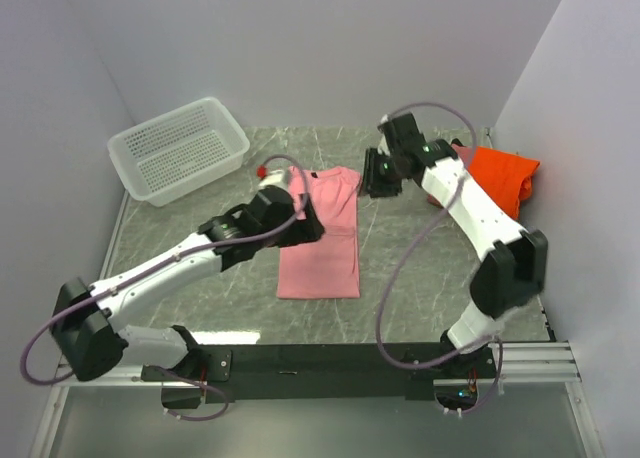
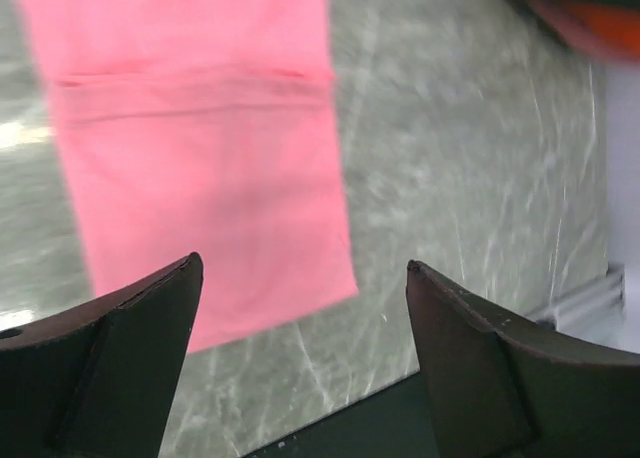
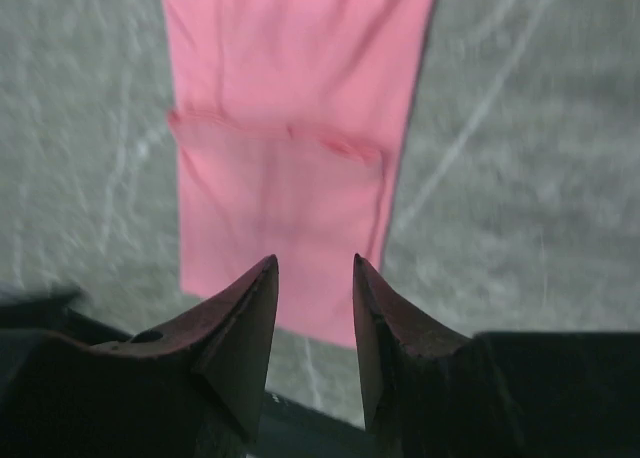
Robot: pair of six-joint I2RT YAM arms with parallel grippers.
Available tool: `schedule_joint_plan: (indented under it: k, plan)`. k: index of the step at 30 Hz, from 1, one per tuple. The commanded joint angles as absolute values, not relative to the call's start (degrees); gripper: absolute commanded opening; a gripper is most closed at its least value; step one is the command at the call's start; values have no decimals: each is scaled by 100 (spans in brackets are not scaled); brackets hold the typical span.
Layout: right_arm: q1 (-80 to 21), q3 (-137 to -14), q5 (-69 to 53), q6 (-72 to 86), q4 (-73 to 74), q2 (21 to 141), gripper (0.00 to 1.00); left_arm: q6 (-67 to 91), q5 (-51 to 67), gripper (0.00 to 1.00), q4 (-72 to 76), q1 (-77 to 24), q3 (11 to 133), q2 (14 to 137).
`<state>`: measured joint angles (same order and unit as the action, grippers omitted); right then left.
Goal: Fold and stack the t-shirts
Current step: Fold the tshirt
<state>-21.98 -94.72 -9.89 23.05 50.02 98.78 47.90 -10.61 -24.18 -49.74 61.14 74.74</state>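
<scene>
A pink t-shirt [image 1: 322, 240], folded into a long narrow strip, lies flat at the table's middle. It also fills the upper part of the left wrist view [image 2: 200, 148] and the right wrist view [image 3: 290, 108]. My left gripper [image 1: 303, 226] hangs over the strip's left edge. Its jaws [image 2: 305, 273] are spread wide with nothing between them. My right gripper [image 1: 379, 174] hovers just off the strip's far right corner. It is open [image 3: 314, 263], a narrow empty gap showing between its fingertips. A bright orange t-shirt [image 1: 505, 173] lies folded on a red one at the back right, behind the right arm.
A white perforated basket [image 1: 180, 150] stands at the back left, its inside bare. The orange cloth [image 2: 600, 28] lies close to the right wall. Walls close in on three sides. A black rail [image 1: 330, 358] runs along the near edge.
</scene>
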Motion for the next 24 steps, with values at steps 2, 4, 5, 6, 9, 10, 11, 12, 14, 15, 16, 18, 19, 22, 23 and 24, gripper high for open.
schedule_joint_plan:
  k: [2,4,5,6,9,10,11,12,14,15,16,18,19,22,23,24]
  plan:
    - [-2276,-7773,-1221,2451,4589,8861,43,5325,-731,89,-2540,-4037,5372,6593]
    - [-2364,-6946,-1301,2715,4300,8369,43,5387,-616,89,-2435,-3798,4862,6164]
    - [-2434,-6517,-1292,2864,4150,8124,43,5422,-546,90,-2374,-3640,4582,6039]
    - [-2435,-6330,-1292,2935,4096,8025,43,5440,-501,90,-2356,-3560,4466,5925]
    - [-2575,-5794,-1231,3154,3894,7797,43,5414,-230,91,-2277,-3253,4097,5678]
    - [-2662,-5714,-1178,3190,3859,7770,43,5388,-133,91,-2250,-3174,4026,5652]
    - [-2707,-5635,-1091,3225,3832,7752,43,5318,-62,91,-2172,-3051,3956,5651]
    - [-2751,-5555,-1046,3286,3815,7743,43,5274,60,91,-2119,-3006,3851,5677]
    - [-2856,-5467,-1037,3392,3788,7769,43,5160,158,91,-1996,-2962,3745,5739]
    - [-2909,-5423,-1046,3427,3745,7770,43,5142,219,91,-1952,-2962,3718,5774]
    - [-2961,-5379,-1072,3471,3709,7778,44,5124,324,91,-1890,-2962,3666,5827]
    - [-3207,-5248,-1151,3612,3622,7813,44,5150,404,90,-1741,-2953,3472,5897]
    - [-3330,-5212,-1134,3665,3604,7822,44,5168,491,90,-1679,-2953,3393,5941]
    - [-3761,-5107,-1011,3867,3525,7980,45,5361,659,89,-1399,-2953,3059,5950]
    - [-3831,-5080,-976,3963,3507,8076,45,5431,746,89,-1354,-2953,2954,5941]
    - [-3945,-5063,-889,3999,3481,8129,45,5458,764,89,-1327,-2953,2918,5933]
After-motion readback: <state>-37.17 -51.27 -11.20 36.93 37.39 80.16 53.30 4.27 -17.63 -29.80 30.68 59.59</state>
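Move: The left hand is over the folded t-shirt, whose near left corner lies about 13 cm back, 11 cm to its left and 18 cm below; the shirt's middle is some 6 cm ahead and 2 cm left. For the right hand, the near right corner is about 25 cm straight back and 18 cm below, the shirt's middle 6 cm back and 9 cm left, and the collar 11 cm ahead and 9 cm left. Both empty hands head for the near corners of the t-shirt without touching it. The right comes back about 18 cm and sinks 12 along the shirt's right side, fingers tipping steeper. The left first sweeps some 12 cm left, turning about 15 degrees counter-clockwise, then sinks to about 11 cm below its start beside the left edge, easing back a little and tipping down. The left stays wide open, the right partly open. ##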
